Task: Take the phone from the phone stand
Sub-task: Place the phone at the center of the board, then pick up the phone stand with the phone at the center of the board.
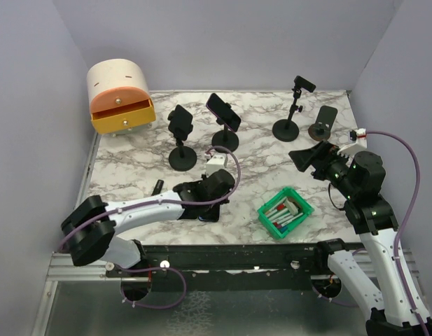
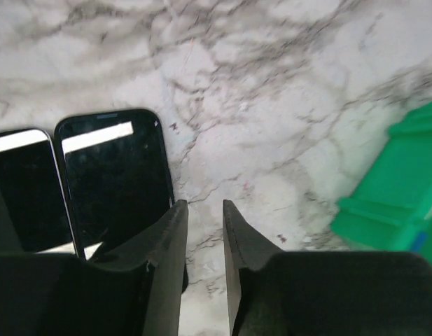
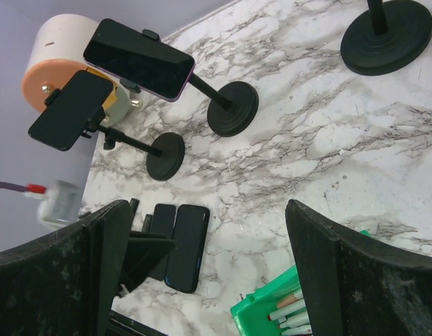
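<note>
Two phones are clamped on black phone stands: a pink-edged phone (image 3: 138,59) (image 1: 223,112) on one stand (image 3: 233,108), and a black phone (image 3: 70,110) (image 1: 180,121) on another stand (image 3: 165,156). Two more dark phones (image 2: 114,175) (image 2: 23,189) lie flat side by side on the marble table, also seen in the right wrist view (image 3: 187,245). My left gripper (image 2: 205,206) (image 1: 205,199) hovers low just right of them, its fingers a narrow gap apart with only marble between. My right gripper (image 3: 208,210) (image 1: 310,157) is wide open, raised at the right, holding nothing.
A green bin (image 1: 286,213) (image 2: 398,189) of markers sits near the front edge, right of the left gripper. Two further black stands (image 1: 291,112) (image 1: 323,123) stand at the back right. An orange and cream drawer box (image 1: 120,98) is at the back left.
</note>
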Controlling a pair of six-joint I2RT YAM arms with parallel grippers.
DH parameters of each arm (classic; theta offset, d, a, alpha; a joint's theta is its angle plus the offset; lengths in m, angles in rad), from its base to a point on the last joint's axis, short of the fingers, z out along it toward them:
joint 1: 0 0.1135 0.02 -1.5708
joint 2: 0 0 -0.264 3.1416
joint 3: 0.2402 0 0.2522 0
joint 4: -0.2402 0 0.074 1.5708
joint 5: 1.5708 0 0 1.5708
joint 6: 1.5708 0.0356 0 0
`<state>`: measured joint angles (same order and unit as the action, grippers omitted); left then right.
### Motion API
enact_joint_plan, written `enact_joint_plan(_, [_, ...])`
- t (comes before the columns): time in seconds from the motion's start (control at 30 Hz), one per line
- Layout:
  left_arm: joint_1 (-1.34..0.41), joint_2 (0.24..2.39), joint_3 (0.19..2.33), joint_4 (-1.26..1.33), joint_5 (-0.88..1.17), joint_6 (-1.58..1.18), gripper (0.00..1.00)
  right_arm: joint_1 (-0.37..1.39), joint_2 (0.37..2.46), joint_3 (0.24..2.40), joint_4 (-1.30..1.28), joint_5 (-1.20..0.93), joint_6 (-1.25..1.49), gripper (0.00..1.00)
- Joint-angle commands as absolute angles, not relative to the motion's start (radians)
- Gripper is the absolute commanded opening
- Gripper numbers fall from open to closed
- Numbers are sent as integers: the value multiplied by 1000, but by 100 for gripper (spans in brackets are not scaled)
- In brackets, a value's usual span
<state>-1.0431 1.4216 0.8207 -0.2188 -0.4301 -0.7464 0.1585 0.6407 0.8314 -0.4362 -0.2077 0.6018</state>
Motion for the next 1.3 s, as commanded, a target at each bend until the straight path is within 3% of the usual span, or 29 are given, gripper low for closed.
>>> enact_joint_plan(0.0, [-1042, 1247, 908, -279, -519, -655, 39, 167, 644, 855, -459, -211, 594, 95])
enact_joint_plan(0.17, [-969, 1057, 905, -280, -554, -535, 56, 167, 643, 830, -443, -200, 595, 96])
enact_joint_plan(0.47, [-614, 887, 896, -273, -382, -513, 78, 167, 634, 772, -419, -218, 601, 95])
enact_joint_plan(0.8, [-326, 855, 772, -99, -51, -633, 81, 175, 640, 760, -430, -220, 589, 94])
enact_joint_plan(1.27, [-245, 956, 793, 86, 118, -794, 78, 176, 663, 763, -417, -240, 580, 94])
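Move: The phone on the left-hand stand is some 18 cm ahead of the left hand, 16 cm to its left and 12 cm above. The middle stand's phone is about 26 cm straight ahead, also some 12 cm up. On the table about 7 cm below, both 1 cm nearer the base, lie the right flat phone, 6 cm left, and the left flat phone, 14 cm left. From the right hand, the left-stand phone is about 15 cm ahead, 46 cm left and 8 cm below. Upward first, the left hand climbs away from the two flat phones, then swings left and forward towards the phone on the left-hand stand, ending about 20 cm higher, 16 cm left and 10 cm forward after a small dip and recovery. Its barely parted fingers open wide as they tip up some 25 degrees and the hand rolls left side down. The right hand, wide open, sinks about 3 cm. ##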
